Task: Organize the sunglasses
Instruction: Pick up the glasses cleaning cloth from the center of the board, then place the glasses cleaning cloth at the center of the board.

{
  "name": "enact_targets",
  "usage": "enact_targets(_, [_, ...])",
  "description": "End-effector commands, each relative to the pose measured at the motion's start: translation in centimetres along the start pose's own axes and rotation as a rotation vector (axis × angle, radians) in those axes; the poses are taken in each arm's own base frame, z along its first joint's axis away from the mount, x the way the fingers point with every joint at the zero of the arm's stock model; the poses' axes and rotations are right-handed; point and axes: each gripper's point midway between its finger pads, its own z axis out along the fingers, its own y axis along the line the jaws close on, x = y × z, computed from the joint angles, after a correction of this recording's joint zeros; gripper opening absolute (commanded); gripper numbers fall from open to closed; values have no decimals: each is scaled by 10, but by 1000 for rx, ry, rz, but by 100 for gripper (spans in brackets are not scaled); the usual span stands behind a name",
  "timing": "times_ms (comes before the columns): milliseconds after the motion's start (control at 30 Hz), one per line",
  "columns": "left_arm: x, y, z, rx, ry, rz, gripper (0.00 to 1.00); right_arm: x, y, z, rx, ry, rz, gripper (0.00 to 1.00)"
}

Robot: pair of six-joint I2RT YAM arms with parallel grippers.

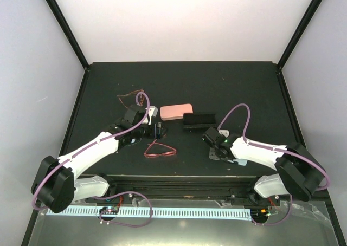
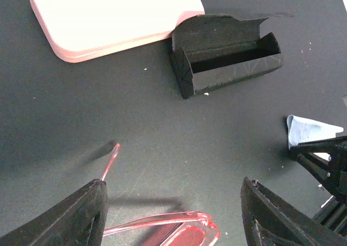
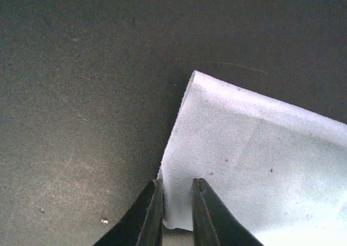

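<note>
The red-pink sunglasses (image 1: 160,150) lie on the black table just in front of my left gripper (image 1: 159,131). In the left wrist view their lens and arm (image 2: 184,232) sit low between the wide-apart jaws of the left gripper (image 2: 173,183), which is open and holds nothing. The brownish-amber sunglasses (image 1: 132,98) lie at the back left. My right gripper (image 1: 214,147) is down at a light blue cloth (image 3: 255,154). In its wrist view the right gripper (image 3: 178,182) has narrow jaws around the cloth's corner, with a small gap still showing.
A pink case (image 1: 177,111) lies shut mid-table, and a black case (image 1: 198,120) stands open beside it on the right. Both appear in the left wrist view, pink case (image 2: 114,18) and black case (image 2: 227,56). The cloth (image 2: 309,129) shows there too.
</note>
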Motion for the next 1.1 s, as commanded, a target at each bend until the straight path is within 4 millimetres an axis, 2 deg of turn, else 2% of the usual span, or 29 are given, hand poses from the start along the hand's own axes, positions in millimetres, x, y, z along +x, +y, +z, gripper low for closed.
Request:
enact_targets(0, [-7, -8, -5, 32, -28, 3, 68, 6, 2, 10, -4, 32, 2, 10])
enact_targets(67, [-8, -8, -5, 32, -28, 2, 68, 4, 5, 8, -14, 26, -6, 1])
enact_targets(200, [-8, -9, -5, 38, -27, 3, 68, -6, 21, -6, -94, 2, -35, 1])
enact_targets(433, [-6, -15, -4, 73, -17, 4, 68, -17, 96, -65, -530, -6, -135, 1])
enact_targets(500, [-4, -16, -4, 86, -13, 2, 68, -20, 109, -80, -608, -8, -149, 1])
enact_targets(600, [-1, -18, -2, 107, -5, -1, 68, -21, 119, -91, -668, -6, -160, 1])
enact_targets(700, [4, -23, 2, 149, 12, -1, 68, -20, 122, -89, -678, 9, -163, 1])
enact_targets(900, [17, -32, 11, 218, 65, -20, 68, -13, 124, -69, -647, 43, -191, 1])
enact_targets(1067, [21, -27, 16, 196, 76, -36, 67, -6, 141, -55, -695, 102, -231, 3])
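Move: The right hand is down at the near left corner of the cleaning cloth, whose middle lies about 6 cm to its right, level with it and barely lower. The open black case stands some 15 cm ahead and 8 cm left; the red glasses lie roughly 22 cm left and 2 cm ahead. From the left hand, the cloth is about 27 cm right, 7 cm back and 12 cm down. The right fingers, already narrowed, pinch the cloth's near left corner shut, then carry it about 12 cm left towards the red glasses, rising some 8 cm before sinking nearly 3 cm. The hand rolls about 30 degrees so its fingertips swing left, and turns some 20 degrees counter-clockwise. The open left hand eases about 3 cm right and back towards the cloth, dipping slightly late. ##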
